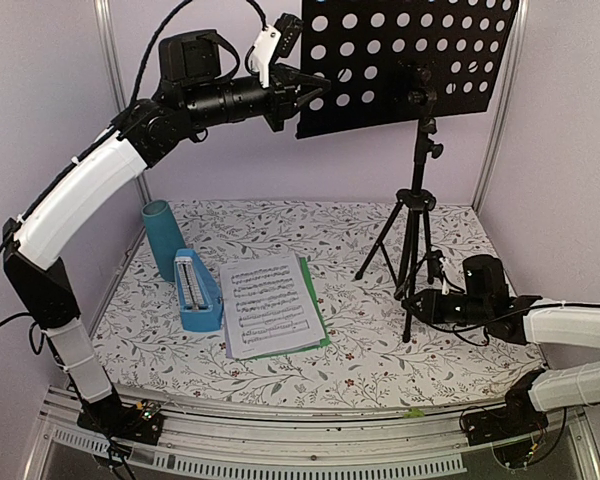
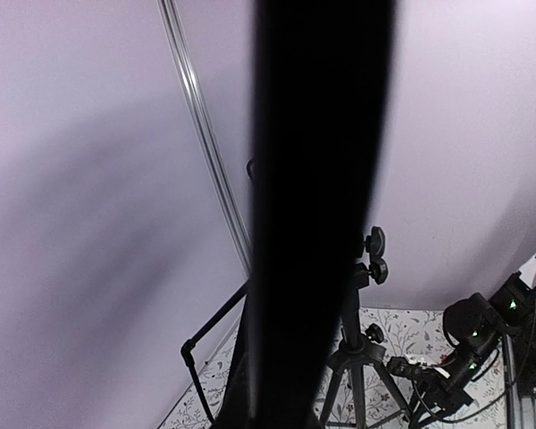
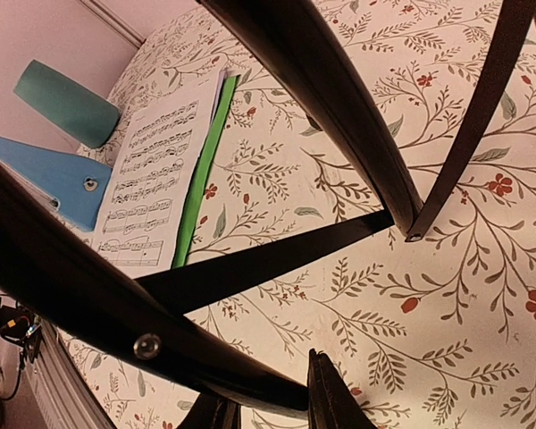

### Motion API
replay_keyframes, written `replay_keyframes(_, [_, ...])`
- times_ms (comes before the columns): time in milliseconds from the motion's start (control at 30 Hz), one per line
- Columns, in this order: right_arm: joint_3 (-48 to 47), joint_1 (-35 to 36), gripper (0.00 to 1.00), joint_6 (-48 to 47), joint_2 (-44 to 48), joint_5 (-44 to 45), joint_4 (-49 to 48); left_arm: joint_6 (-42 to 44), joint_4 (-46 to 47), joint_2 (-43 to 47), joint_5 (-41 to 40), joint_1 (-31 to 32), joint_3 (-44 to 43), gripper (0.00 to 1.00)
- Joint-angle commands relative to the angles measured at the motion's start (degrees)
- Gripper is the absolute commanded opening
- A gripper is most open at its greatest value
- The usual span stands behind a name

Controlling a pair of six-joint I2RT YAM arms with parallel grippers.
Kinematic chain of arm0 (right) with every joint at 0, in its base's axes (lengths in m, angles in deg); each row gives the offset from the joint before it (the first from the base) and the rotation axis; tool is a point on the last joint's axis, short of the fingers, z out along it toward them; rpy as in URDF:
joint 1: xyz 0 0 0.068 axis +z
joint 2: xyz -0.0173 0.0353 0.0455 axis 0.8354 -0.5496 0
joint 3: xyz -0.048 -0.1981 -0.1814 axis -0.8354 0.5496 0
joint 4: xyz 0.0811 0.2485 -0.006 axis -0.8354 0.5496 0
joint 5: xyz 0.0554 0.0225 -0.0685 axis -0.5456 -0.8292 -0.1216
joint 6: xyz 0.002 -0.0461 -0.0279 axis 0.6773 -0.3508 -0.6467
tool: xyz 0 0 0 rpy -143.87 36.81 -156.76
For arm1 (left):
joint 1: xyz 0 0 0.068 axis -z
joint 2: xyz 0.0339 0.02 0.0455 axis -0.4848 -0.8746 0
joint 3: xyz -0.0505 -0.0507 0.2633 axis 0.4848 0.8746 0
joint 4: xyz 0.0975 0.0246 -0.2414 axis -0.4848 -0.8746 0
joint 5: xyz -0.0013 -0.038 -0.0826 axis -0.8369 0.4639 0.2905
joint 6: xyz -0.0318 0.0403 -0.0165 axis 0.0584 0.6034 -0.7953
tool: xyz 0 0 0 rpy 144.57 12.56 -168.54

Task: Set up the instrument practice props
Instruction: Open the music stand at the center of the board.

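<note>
The black music stand (image 1: 417, 215) stands on its tripod at the back right, its perforated desk (image 1: 410, 60) up high. My left gripper (image 1: 315, 85) is raised and shut on the desk's left edge, which fills the left wrist view as a dark band (image 2: 322, 214). My right gripper (image 1: 415, 298) is low, shut on a tripod leg (image 3: 250, 384) that passes between its fingers. The white and green sheet-music pages (image 1: 270, 305) lie flat at centre-left, also in the right wrist view (image 3: 152, 179). The blue metronome (image 1: 195, 290) stands beside them on the left.
A teal cylinder cup (image 1: 163, 238) stands behind the metronome, near the left wall. The tripod's other legs and brace (image 3: 339, 89) spread over the floral tablecloth (image 1: 360, 360). Metal frame posts (image 1: 105, 60) rise at the back corners.
</note>
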Motion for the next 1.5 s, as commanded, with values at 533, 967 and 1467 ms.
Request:
replay_keyframes(533, [5.67,-1.02,0.35,11.59,7.99,8.7,8.41,7.28,-6.77,-0.2,-5.2,2.15,-6.85,0.0])
replay_keyframes(967, [3.73,-1.02,0.64,12.25,17.18,12.88,15.31,7.82,-6.98,-2.14,-5.06,3.29,-9.89,0.0])
replay_keyframes(1467, [-13.6,-1.01,0.99,-6.65,21.1,13.76,9.7,8.44,-7.38,-3.14,-5.93,4.53,-11.66,0.0])
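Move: The right hand still pinches the music stand's near leg, right at its fingers. From there the stand's leg hub is about 6 cm ahead, 2 cm left and 22 cm up; the left leg's foot some 13 cm ahead, 10 cm left and 11 cm down. The left hand still grips the desk's left edge; the pinched leg lies roughly 6 cm back, 19 cm right and 40 cm below it. Right fingers open wide, freeing the near leg; the hand backs right about 5 cm, then rises some 14. ##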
